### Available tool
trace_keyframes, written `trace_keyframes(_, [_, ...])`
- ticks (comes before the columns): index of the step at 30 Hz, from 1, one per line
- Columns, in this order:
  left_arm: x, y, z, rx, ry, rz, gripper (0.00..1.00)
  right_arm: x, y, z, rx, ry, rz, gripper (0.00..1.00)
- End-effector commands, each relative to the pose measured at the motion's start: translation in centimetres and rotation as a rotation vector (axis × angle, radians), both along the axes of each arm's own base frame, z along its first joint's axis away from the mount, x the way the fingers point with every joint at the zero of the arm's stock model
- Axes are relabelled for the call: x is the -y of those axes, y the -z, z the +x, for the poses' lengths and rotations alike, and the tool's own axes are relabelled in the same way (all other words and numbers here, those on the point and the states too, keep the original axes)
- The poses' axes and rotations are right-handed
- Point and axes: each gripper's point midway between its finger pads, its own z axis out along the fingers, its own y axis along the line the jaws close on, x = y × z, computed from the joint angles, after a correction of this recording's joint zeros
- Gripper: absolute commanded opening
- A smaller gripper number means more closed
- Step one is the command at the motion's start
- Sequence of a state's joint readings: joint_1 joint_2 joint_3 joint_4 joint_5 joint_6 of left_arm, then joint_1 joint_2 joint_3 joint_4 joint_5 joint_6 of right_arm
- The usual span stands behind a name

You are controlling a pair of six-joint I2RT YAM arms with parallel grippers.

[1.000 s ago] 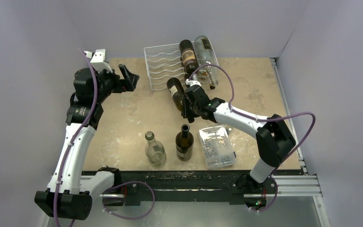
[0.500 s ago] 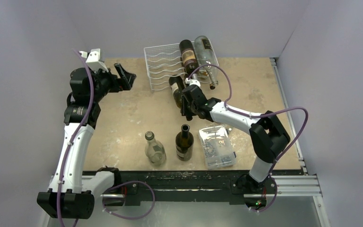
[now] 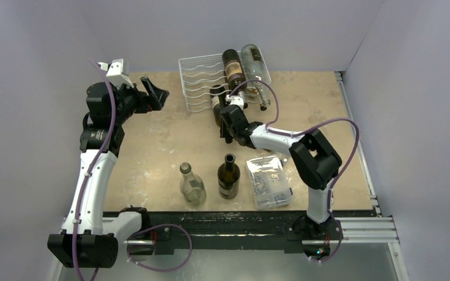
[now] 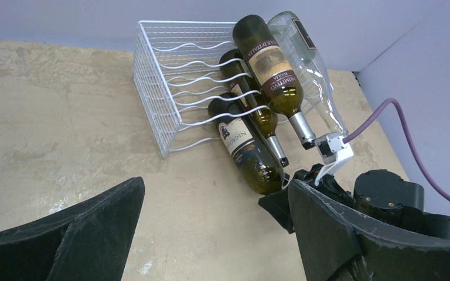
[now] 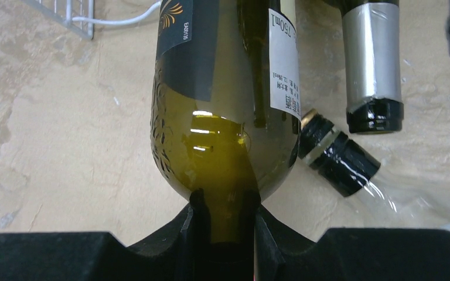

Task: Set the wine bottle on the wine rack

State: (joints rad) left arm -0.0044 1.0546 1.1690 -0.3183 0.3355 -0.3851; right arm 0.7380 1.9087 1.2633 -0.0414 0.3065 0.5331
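The wine bottle, green glass with a dark label, lies tilted with its base in a lower cradle of the white wire wine rack. My right gripper is shut on its neck. In the right wrist view the bottle fills the middle, its neck clamped at the gripper. The left wrist view shows the bottle leaning out of the rack. My left gripper hovers open, left of the rack, holding nothing.
A dark labelled bottle and a clear bottle lie on the rack's right side, a third below them. A clear bottle and a dark bottle stand near the front edge, beside a clear plastic box.
My right arm has pushed the wine bottle away from me, base first, into the rack. The left gripper has stayed almost still.
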Motion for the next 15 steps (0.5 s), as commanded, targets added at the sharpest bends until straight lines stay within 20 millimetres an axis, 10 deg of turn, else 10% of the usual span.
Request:
trace_keyframes(1, [-0.7,-1.6,0.5,0.042,-0.007,-0.051,0.92,-2.4,-9.1,5.8,0.308,0.074,0.167,0.0])
trace_keyframes(15, [-0.7,-1.9,0.2,0.055,-0.001,-0.069,0.91,-3.3,-8.0,9.9,0.367,0.114,0.051,0.0])
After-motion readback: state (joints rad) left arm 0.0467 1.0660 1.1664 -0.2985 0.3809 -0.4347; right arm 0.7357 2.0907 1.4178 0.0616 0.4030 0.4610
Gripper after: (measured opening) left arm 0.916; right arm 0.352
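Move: The right hand already grips the wine bottle by the neck, its base end just inside the wine rack. The open lower slot it is bound for centres about 15 cm ahead, 4 cm to the left and some 3 cm lower. The lower dark bottle lies about 14 cm ahead and 4 cm right, roughly level with the slot; the upper dark bottle is 11 cm ahead, 3 cm right and 10 cm up. From the idle left hand the slot is about 20 cm ahead, 16 cm right and 28 cm down. Keeping its pinch on the neck, the right hand pushes the wine bottle base-first deeper into the rack's lower slot, under the upper wavy wires and alongside the lower dark bottle, travelling steadily about 5 cm forward and drifting some 2 cm left. It sinks about 1 cm early on and then holds that height, while the wrist tips up roughly 5 degrees and brings the bottle nearer level. ##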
